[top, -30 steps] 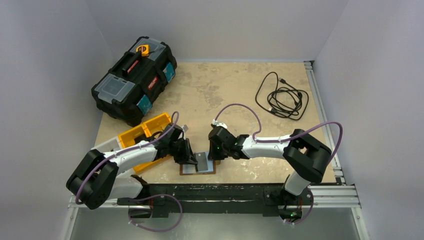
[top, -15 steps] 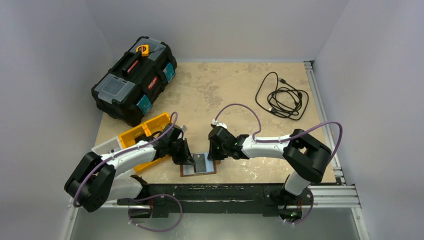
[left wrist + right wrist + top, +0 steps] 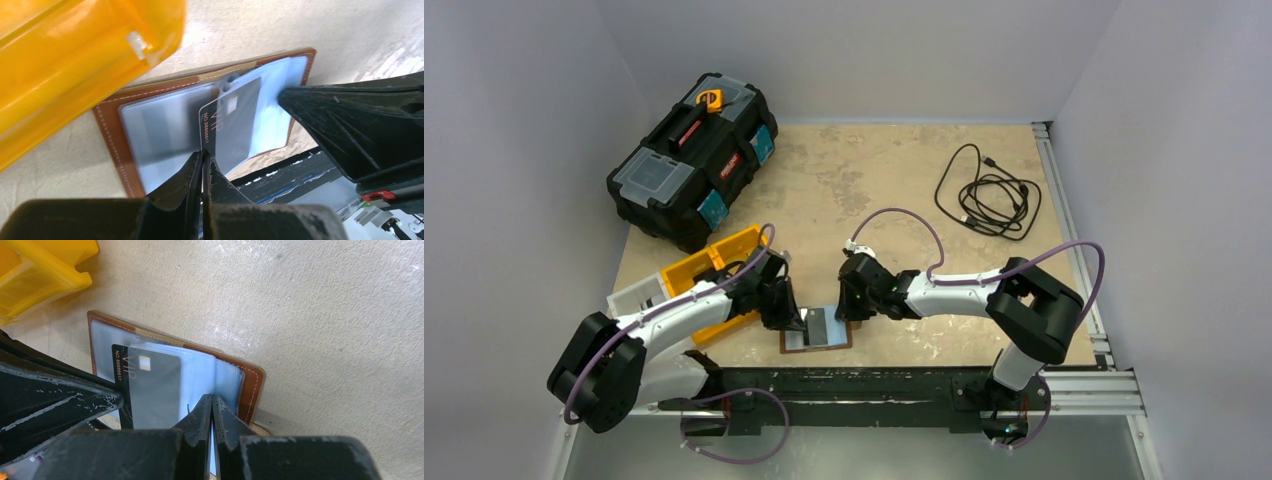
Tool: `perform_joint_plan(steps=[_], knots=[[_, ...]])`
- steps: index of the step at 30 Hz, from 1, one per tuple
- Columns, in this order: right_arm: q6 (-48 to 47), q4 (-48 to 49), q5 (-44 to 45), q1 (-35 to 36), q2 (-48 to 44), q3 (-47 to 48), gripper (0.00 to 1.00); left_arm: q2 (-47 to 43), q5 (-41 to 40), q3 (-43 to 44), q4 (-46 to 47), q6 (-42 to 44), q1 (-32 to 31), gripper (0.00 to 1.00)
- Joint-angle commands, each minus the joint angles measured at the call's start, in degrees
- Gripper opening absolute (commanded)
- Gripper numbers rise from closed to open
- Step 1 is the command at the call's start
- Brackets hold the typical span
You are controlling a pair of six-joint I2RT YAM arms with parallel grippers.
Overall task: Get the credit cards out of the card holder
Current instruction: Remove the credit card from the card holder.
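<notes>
The card holder (image 3: pixel 824 343) lies open near the table's front edge, brown border (image 3: pixel 112 145) around pale blue clear sleeves. A dark grey credit card (image 3: pixel 235 125) marked VIP sticks partway out of a sleeve. My left gripper (image 3: pixel 202 152) is shut on that card's near edge. My right gripper (image 3: pixel 212 397) is shut on a clear sleeve page at the holder's right half (image 3: pixel 252 385). The card (image 3: pixel 150 385) shows beside it in the right wrist view. In the top view the left gripper (image 3: pixel 796 318) and right gripper (image 3: pixel 849 310) face each other across the holder.
An orange tray (image 3: pixel 709 275) sits just left of the holder, close behind the left gripper. A black toolbox (image 3: pixel 692 160) stands at the back left. A coiled black cable (image 3: pixel 989 195) lies at the back right. The metal rail (image 3: pixel 874 385) runs along the table's near edge.
The left gripper closed on the card's edge and drew back a little to the left with it. The holder shifted slightly left. The right gripper stayed shut in place.
</notes>
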Motion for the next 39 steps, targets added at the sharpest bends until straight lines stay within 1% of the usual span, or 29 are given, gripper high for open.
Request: perform_joint_plan(steps=[1, 8, 18, 25, 32, 34, 36, 39], knots=[[-1.5, -9.5, 2.6, -0.5, 3.7, -3.6, 0.00, -1.3, -2.4, 1.1, -4.8, 2.6, 1.1, 0.00], [-1.7, -9.6, 2.6, -0.5, 3.9, -3.4, 0.00, -2.9, -2.9, 1.2, -6.0, 3.0, 1.5, 0.00], [-1.8, -9.7, 2.6, -0.6, 2.3, -3.0, 0.00, -9.3, -6.4, 4.8, -14.6, 5.4, 1.6, 0.00], [-3.3, -10.9, 2.2, -0.6, -1.4, 1.5, 0.00, -14.3, -9.6, 9.0, -22.1, 6.2, 1.5, 0.00], [-5.1, -13.5, 3.1, -0.6, -5.5, 7.1, 0.02, -18.7, -15.8, 14.9, -30.2, 5.5, 1.6, 0.00], [-5.6, -13.6, 3.0, -0.6, -7.0, 7.9, 0.07, -19.5, -19.6, 17.1, -33.2, 5.2, 1.6, 0.00], [-5.7, -13.8, 3.4, -0.6, -8.9, 8.5, 0.17, -20.1, -23.2, 19.4, -36.4, 4.8, 1.6, 0.00], [-6.2, -13.8, 4.0, -0.6, -11.7, 9.2, 0.38, -19.4, -29.5, 22.9, -42.2, 3.8, 1.7, 0.00]])
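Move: The left hand grips the black card by its left edge; the card's middle is about 3 cm to the right and 1 cm ahead. The yellow tray's middle is roughly 14 cm left and 8 cm ahead, and the card holder's about 3 cm right, level fore and aft. The right hand has the holder's middle about 4 cm to its left, the card's 5 cm left and 1 cm back. Left draws the gripped card leftward, then lifts it about 10 cm; right releases the sleeve, opens and rises. ##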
